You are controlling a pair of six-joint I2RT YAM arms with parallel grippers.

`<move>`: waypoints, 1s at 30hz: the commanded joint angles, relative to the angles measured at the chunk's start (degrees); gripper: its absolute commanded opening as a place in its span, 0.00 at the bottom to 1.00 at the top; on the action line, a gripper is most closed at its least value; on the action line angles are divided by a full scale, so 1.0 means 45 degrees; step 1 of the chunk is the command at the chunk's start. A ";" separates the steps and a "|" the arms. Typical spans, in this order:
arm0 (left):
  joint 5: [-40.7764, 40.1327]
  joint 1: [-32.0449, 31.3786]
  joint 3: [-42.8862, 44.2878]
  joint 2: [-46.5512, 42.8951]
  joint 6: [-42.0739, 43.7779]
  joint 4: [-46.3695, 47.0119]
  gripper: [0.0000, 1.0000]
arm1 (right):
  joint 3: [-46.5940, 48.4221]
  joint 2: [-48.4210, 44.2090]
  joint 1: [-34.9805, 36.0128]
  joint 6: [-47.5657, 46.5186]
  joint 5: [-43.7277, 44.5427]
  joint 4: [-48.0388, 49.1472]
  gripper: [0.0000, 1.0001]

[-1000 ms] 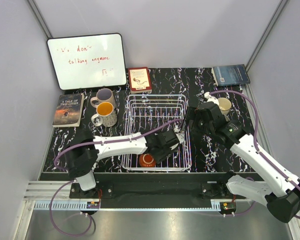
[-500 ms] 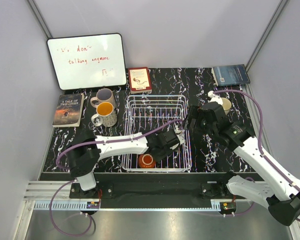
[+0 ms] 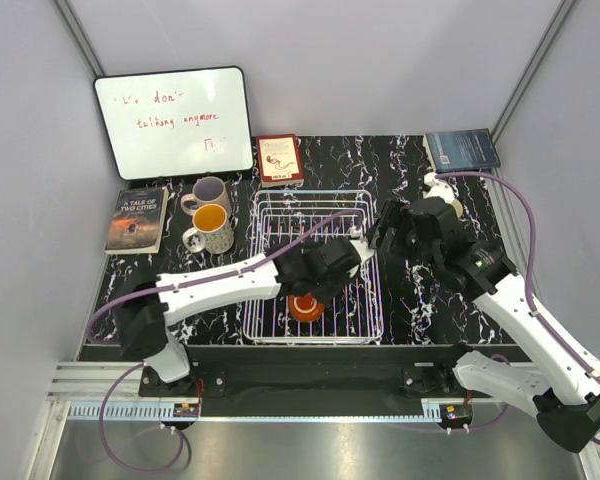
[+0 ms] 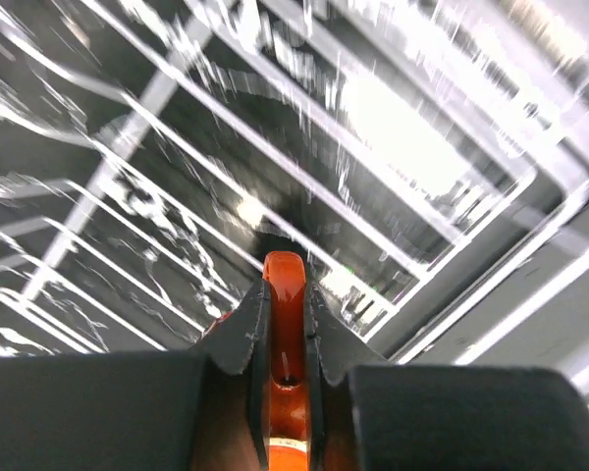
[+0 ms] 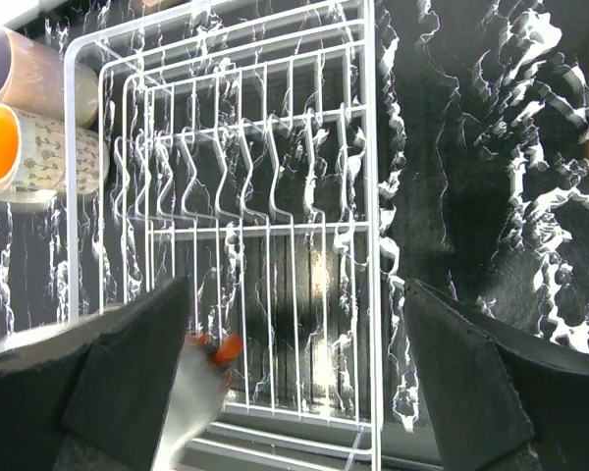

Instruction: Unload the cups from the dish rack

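Observation:
The squat orange-red cup (image 3: pixel 302 307) hangs just above the near part of the white wire dish rack (image 3: pixel 310 193). My left gripper (image 3: pixel 311 290) is shut on its handle. In the left wrist view the orange handle (image 4: pixel 285 285) is pinched between both pads, with the blurred rack wires (image 4: pixel 452 245) beneath. My right gripper (image 3: pixel 380 238) hovers open over the rack's right rim, holding nothing. In the right wrist view its fingers (image 5: pixel 128 373) spread wide above the rack (image 5: pixel 368 147), and a bit of the orange cup (image 5: pixel 226 346) shows. A pale pink cup (image 3: pixel 208 192) and a speckled cup (image 3: pixel 210 231) stand left of the rack.
A cream cup (image 3: pixel 450 207) stands at the right, half hidden by my right arm. A whiteboard (image 3: pixel 173 121) leans at the back left. A small red-edged book (image 3: pixel 279 158) lies behind the rack, another book (image 3: pixel 137 218) at far left, and a blue one (image 3: pixel 461 149) at back right.
My left gripper has shut on the orange cup's handle and raised the cup a little, away from the rack's near edge. My right arm has drifted slightly back and right.

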 commanded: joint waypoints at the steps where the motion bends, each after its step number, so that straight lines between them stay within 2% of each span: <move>1: -0.1004 0.0119 0.1494 -0.1234 -0.0335 0.0222 0.00 | 0.0604 -0.0078 0.0074 -0.0135 0.0566 0.0020 0.96; 6: -0.1513 0.0528 0.1731 -0.1936 -0.1075 0.0201 0.00 | 0.0917 -0.0117 0.0074 -0.0291 0.0859 -0.0019 0.96; 9: -0.1143 0.1270 0.1305 -0.2775 -0.1778 0.0902 0.00 | 0.1053 -0.0175 0.0074 -0.0369 0.1074 -0.0058 0.97; 12: 0.0026 0.2459 0.0214 -0.3963 -0.2714 0.2443 0.00 | 0.1093 -0.0253 0.0054 -0.0311 0.1074 -0.0058 0.97; 13: 0.1016 0.2831 -0.0160 -0.4336 -0.3375 0.2951 0.00 | 0.1074 -0.0254 0.0073 -0.0272 0.1016 -0.0039 0.97; 15: 0.2114 0.4041 -0.1521 -0.5329 -0.4159 0.4843 0.00 | 0.1035 -0.0273 0.0074 -0.0194 0.0860 -0.0039 0.97; 16: 0.3454 0.4451 -0.1995 -0.5607 -0.5013 0.5566 0.00 | 0.0957 -0.0293 0.0054 -0.0194 0.0821 -0.0039 0.97; 17: 0.4028 0.5171 -0.2444 -0.5822 -0.5428 0.6984 0.00 | 0.0918 -0.0351 0.0073 -0.0174 0.0666 -0.0019 0.97; 20: 0.5768 0.6015 -0.3638 -0.6312 -0.6777 0.9176 0.00 | 0.0722 -0.0546 0.0073 -0.0174 0.0276 0.0117 0.97; 25: 0.8089 0.6642 -0.4907 -0.6352 -0.8766 1.2441 0.00 | 0.0352 -0.0975 0.0074 -0.0252 -0.0409 0.0469 0.97; 26: 0.8463 0.6778 -0.5103 -0.6294 -0.9120 1.3937 0.00 | 0.0293 -0.1054 0.0074 -0.0252 -0.0739 0.0527 0.97; 30: 1.0064 0.7033 -0.6059 -0.5845 -1.0995 1.7304 0.00 | -0.0234 -0.1619 0.0054 -0.0155 -0.2067 0.1539 0.95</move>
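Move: The orange cup, mouth down and already lifted a little, hangs by its handle from the left fingers, its middle about 4 cm left and 2 cm back of them. Bare counter lies some 27 cm to that hand's left, 10 cm ahead and 11 below; 7 below the hand are the floral mug, 26 left and 21 ahead, and the grey mug, 27 left and 30 ahead. From the right hand the orange cup is about 15 cm left, 10 back and 15 below. The orange cup, still pinched by its handle, is carried by the left hand up some 16 cm and forward about 8 over the rack, swinging left on the way and then partly back right. The wrist meanwhile rolls about 70 degrees, from fingers down to fingers pointing right, nearly level. The open right hand rises about 3 cm, touching nothing. ##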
